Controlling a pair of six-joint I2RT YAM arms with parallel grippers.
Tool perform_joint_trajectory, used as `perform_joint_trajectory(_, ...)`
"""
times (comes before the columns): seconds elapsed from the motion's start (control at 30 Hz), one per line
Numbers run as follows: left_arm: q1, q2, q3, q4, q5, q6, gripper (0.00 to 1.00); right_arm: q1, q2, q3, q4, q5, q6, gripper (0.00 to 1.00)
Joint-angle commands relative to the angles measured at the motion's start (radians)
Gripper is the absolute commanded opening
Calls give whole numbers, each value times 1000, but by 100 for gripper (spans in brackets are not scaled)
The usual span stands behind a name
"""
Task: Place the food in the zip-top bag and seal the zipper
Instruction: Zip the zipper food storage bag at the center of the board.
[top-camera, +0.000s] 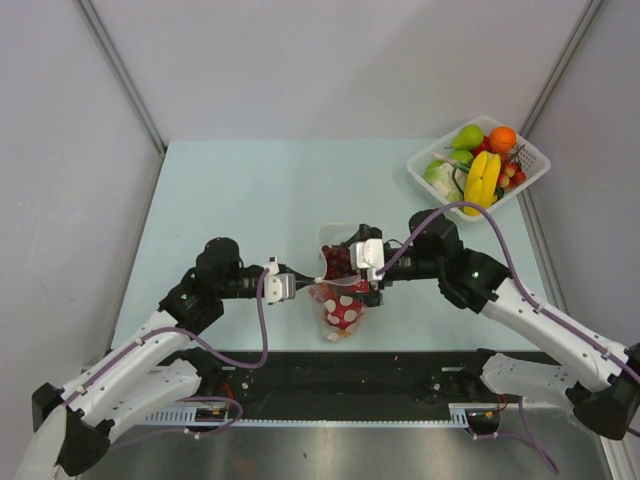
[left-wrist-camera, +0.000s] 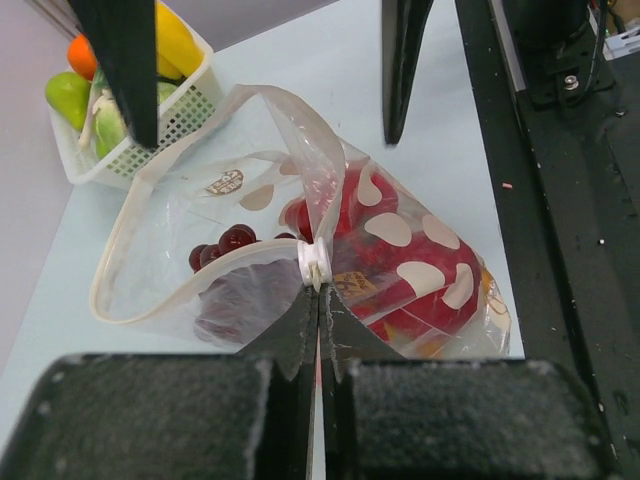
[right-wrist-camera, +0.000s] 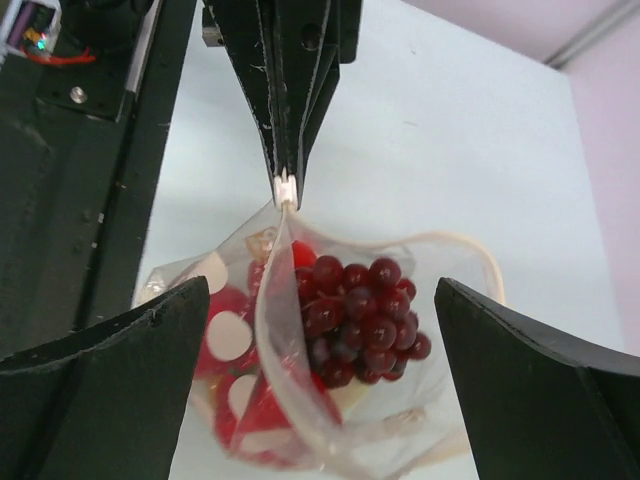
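The zip-top bag (top-camera: 341, 303) stands mid-table with its mouth gaping. My left gripper (left-wrist-camera: 318, 293) is shut on one end of the zipper (left-wrist-camera: 140, 215), pinching the whitish strip between its tips. A dark purple grape bunch (right-wrist-camera: 365, 310) lies just inside the mouth, above a red bell pepper (left-wrist-camera: 400, 265) lower in the bag (right-wrist-camera: 300, 420). My right gripper (right-wrist-camera: 322, 300) hangs open over the mouth, one finger on each side of the grapes and nothing between them. From the top view it (top-camera: 366, 266) sits at the bag's right side.
A white lattice basket (top-camera: 530, 172) at the far right corner holds more toy fruit, including yellow, green and orange pieces. The black base rail (top-camera: 330, 370) runs along the near edge, just in front of the bag.
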Motion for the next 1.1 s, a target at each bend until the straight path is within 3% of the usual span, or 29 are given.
perform_joint_trajectory(0.0,-14,-18,58,-18,62,45,0,44,75,32,118,12,-285,100)
perform_joint_trajectory(0.23,-20,-6,95,-50,66,56,0,69,145,33,108,-71,-503,95)
perform_joint_trajectory(0.33,-20,-12,90,-45,64,53,0,80,162,38,66,-88,-546,77)
perform_joint_trajectory(0.5,-20,-16,90,-56,66,47,0,84,202,39,101,-60,-549,56)
perform_joint_trajectory(0.53,-21,-16,95,-61,66,51,0,86,210,39,121,-54,-543,44)
perform_joint_trajectory(0.73,-21,-13,109,-105,81,68,0,101,231,53,163,3,-502,0)
perform_joint_trajectory(0.93,-21,-24,73,-32,-17,-33,4,104,219,55,235,79,-358,0)
perform_joint_trajectory(1.07,-21,-30,41,44,-121,-168,35,101,204,55,269,135,-273,0)
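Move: At the left hand's closed fingertips sits the white zipper slider, about 1 cm to its right and level with it. The wide-open right hand has that slider some 6 cm to its left, 2 cm ahead and 5 cm below. The grapes lie about 3 cm farther out than the slider, 4 cm to its right and 6 cm lower; the red pepper is about 7 cm nearer the base, 4 cm to its right and 8 cm lower. Reaching left and down towards the slider, the right hand travels about 5 cm each way, rolling some 20 degrees and swinging counter-clockwise, and shuts its fingers on the zipper rims right beside the slider, then eases forward a centimetre. The left hand keeps its pinch, drifting back about 1 cm and returning forward, and at the end parts its fingers slightly to let go. ##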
